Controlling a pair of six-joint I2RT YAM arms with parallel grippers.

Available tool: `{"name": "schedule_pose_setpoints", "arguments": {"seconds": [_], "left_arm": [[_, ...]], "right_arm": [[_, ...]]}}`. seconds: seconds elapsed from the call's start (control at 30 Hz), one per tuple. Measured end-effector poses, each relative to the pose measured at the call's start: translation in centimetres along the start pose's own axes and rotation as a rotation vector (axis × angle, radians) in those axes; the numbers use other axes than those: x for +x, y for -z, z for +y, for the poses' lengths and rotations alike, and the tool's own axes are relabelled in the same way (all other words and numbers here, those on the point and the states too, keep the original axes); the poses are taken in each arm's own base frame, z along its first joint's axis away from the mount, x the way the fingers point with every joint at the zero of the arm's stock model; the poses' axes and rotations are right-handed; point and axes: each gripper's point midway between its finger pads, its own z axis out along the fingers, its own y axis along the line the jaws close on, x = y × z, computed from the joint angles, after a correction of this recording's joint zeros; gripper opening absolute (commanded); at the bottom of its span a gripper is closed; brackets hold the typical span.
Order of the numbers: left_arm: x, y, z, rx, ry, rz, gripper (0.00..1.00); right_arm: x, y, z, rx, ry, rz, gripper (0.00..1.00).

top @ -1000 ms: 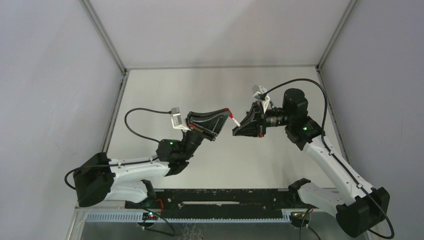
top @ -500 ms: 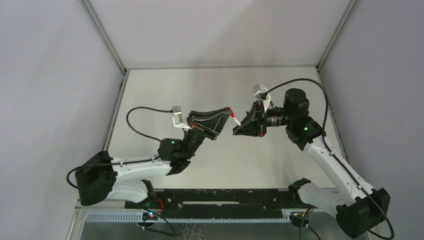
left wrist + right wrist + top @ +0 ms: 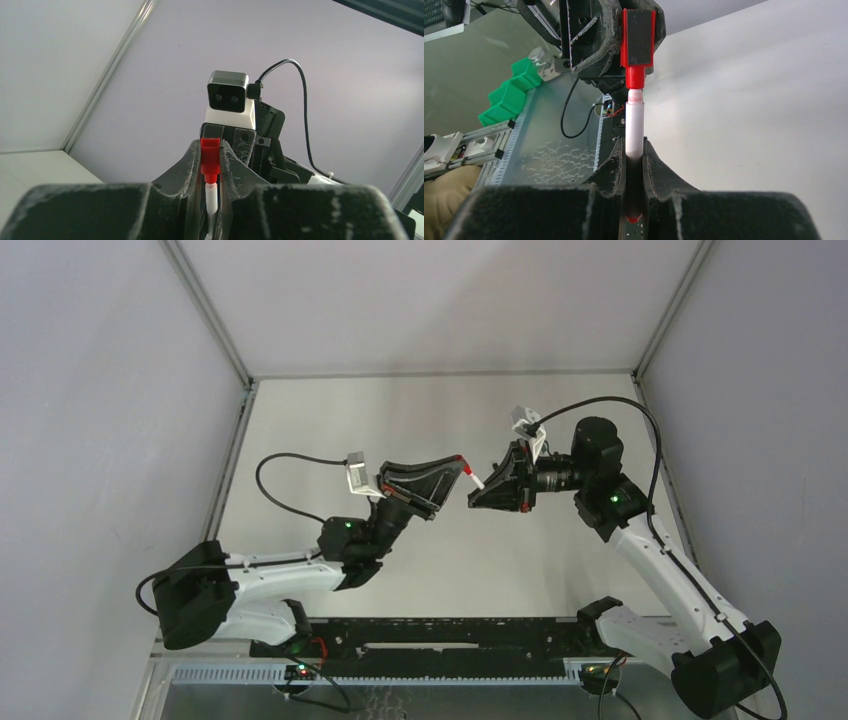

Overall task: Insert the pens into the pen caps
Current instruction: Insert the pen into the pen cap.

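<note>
A red pen cap (image 3: 461, 461) (image 3: 210, 156) sits pinched at the fingertips of my left gripper (image 3: 458, 466) (image 3: 210, 150), which is shut on it. A white pen (image 3: 476, 480) (image 3: 634, 130) sticks out of my right gripper (image 3: 482, 488) (image 3: 634, 150), which is shut on its barrel. The pen's front end meets the narrow mouth of the cap (image 3: 637, 37), and the two line up end to end. Both are held in the air above the table (image 3: 440, 410). In the left wrist view the pen (image 3: 212, 197) runs down from the cap between my fingers. No other pens or caps show.
Grey enclosure walls close in the table on three sides. A black rail (image 3: 450, 645) runs along the near edge between the arm bases. Green plastic blocks (image 3: 506, 95) and a metal bench top (image 3: 559, 145) lie beyond the table in the right wrist view.
Both grippers have drifted slightly to the right together, and the pen and cap stay joined tip to mouth. Neither grip has changed.
</note>
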Motion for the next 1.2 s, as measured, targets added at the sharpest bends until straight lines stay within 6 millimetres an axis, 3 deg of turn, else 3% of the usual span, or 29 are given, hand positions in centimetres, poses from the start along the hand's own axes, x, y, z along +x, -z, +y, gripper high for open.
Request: {"name": "schedule_pose_setpoints", "arguments": {"seconds": [0.6,0.9,1.2], "left_arm": [[1.1,0.1,0.4,-0.007,0.026,0.02,0.05],[1.5,0.1,0.5,-0.014,0.064,0.029,0.5],[1.1,1.2,1.0,-0.046,0.079,0.024,0.71]], "right_arm": [[0.3,0.3,-0.4,0.017,-0.015,-0.005,0.0],[0.5,0.4,-0.7,0.028,-0.014,-0.007,0.0],[0.5,0.4,-0.9,0.034,0.023,-0.007,0.0]]}}
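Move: The left fingers already pinch the red cap right between their pads, its mouth over the pen's upper end. The pen's middle lies some 6 cm below the left hand, about 3 cm back and 3 cm to its right. For the right hand, which holds that pen slanting up, the red cap stands about 3 cm ahead, 3 cm left and 6 cm above. No other loose thing is near. The left fingers, already pinching the red cap on the pen's end, press it down and to the right along the pen by about 1 cm, then open wide and let go, the hand sinking a little more and easing back left. The right hand keeps its grip on the pen and gives some 1 cm, mostly down and forward. ##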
